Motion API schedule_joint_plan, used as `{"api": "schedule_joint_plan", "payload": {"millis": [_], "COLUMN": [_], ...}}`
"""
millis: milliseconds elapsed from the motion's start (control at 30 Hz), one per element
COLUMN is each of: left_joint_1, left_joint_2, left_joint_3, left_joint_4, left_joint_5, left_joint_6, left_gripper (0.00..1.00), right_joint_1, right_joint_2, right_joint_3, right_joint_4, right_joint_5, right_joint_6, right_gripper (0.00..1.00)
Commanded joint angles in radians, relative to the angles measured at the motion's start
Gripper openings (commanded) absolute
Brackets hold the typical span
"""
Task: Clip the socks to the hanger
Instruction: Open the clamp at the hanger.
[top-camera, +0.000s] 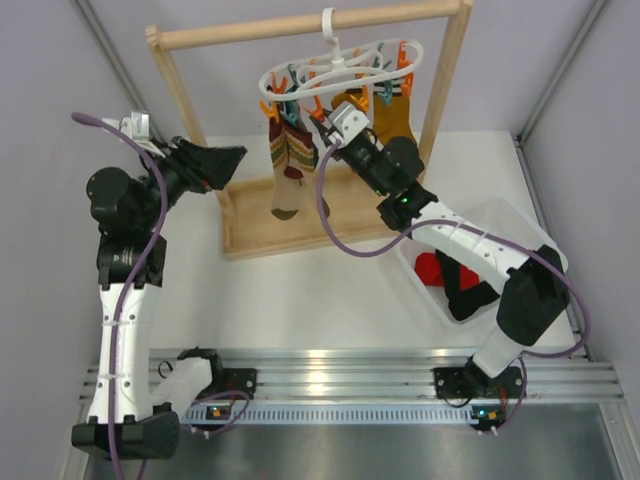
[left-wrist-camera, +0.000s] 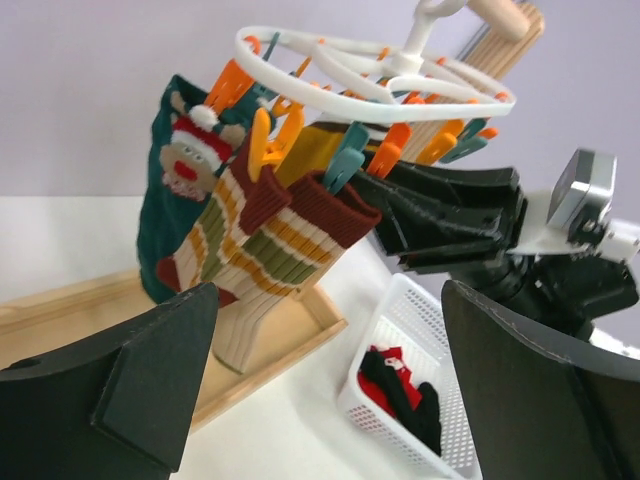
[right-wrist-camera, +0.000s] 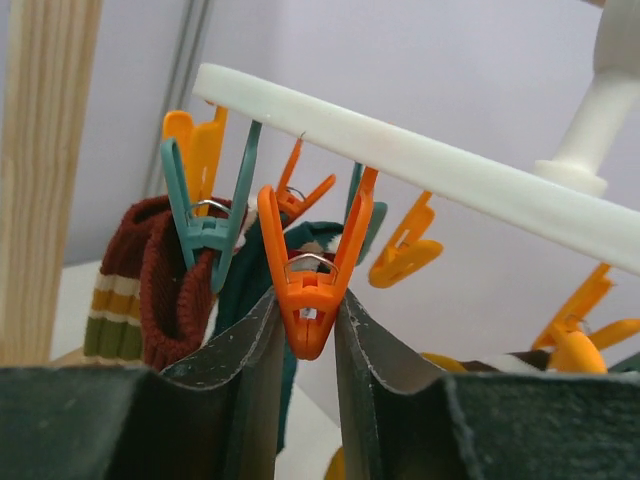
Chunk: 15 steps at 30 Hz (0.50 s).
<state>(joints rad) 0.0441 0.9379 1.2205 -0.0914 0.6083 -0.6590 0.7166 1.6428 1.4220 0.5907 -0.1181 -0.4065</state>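
The white ring hanger (top-camera: 335, 70) (left-wrist-camera: 380, 70) (right-wrist-camera: 420, 160) hangs by its hook from the wooden rail, orange and teal clips dangling under it. My right gripper (top-camera: 330, 130) (right-wrist-camera: 308, 310) is raised under the ring, its two fingers pressed against both sides of an empty orange clip (right-wrist-camera: 310, 290). Black and red socks (top-camera: 455, 280) (left-wrist-camera: 400, 385) lie piled in the white basket (top-camera: 530, 225). My left gripper (top-camera: 225, 160) (left-wrist-camera: 330, 310) hovers left of the rack, open wide and holding nothing, pointed toward the hanger.
The wooden rack (top-camera: 300, 25) stands on a tray-like base (top-camera: 250, 240). Brown-green striped socks (top-camera: 290, 160) (left-wrist-camera: 280, 240), a mustard sock (top-camera: 392, 115) and a dark green Christmas sock (left-wrist-camera: 175, 170) hang from other clips. The right forearm reaches over the basket.
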Motion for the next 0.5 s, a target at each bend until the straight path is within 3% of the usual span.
{"api": "schedule_joint_plan", "payload": {"millis": [0,33,167,300,467], "left_joint_1": [-0.038,-0.041,-0.091,-0.154,-0.256], "left_joint_2": [0.024,0.038,0.154,0.182,0.274], "left_joint_3": [0.095,0.111,0.244,0.267,0.396], "left_joint_4": [0.001,-0.002,-0.152,-0.143,-0.188], "left_joint_5": [-0.035,-0.03,-0.056,-0.142,-0.127], "left_joint_6": [-0.066,-0.08,-0.113,-0.103,-0.087], "left_gripper": [0.98,0.98,0.98,0.98,0.98], "right_joint_1": [0.061,0.079,0.092,0.103,0.121], "right_joint_2": [-0.057,-0.054,-0.029,-0.008,0.017], "right_joint_3": [-0.012,-0.012,0.012,0.022,-0.004], "right_joint_4": [0.104,0.115,0.149,0.204,0.319], "right_joint_5": [0.165,0.196,0.307,0.371,0.382], "right_joint_6": [-0.181,-0.207,-0.279,-0.38,-0.55], "right_gripper": [0.05,0.0,0.0,0.0,0.0]}}
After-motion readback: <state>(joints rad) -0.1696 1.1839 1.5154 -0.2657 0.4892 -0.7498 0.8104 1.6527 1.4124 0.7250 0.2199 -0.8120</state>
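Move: The orange clip on the hanger's front rim is already pinched in my right fingertips, its middle roughly 1 cm ahead, left of and above the pinch point. From my open left hand it lies some 11 cm ahead and 15 cm to the right, at about the same height. The teal clip is about 10 cm ahead and 11 cm right of that left hand. The yellow clip is about 10 cm ahead and 6 cm right, and the patterned socks hang some 10 cm below these. I bring my open left hand rightward and forward, about 7 cm in all, towards the clips on the hanger's near rim, lifting at first and then easing down a little, its fingers tipping down. Meanwhile my right hand keeps its pinch on the orange clip, swings some 20 degrees clockwise with its fingers tilting up, and carries the clip a few centimetres right and up. ##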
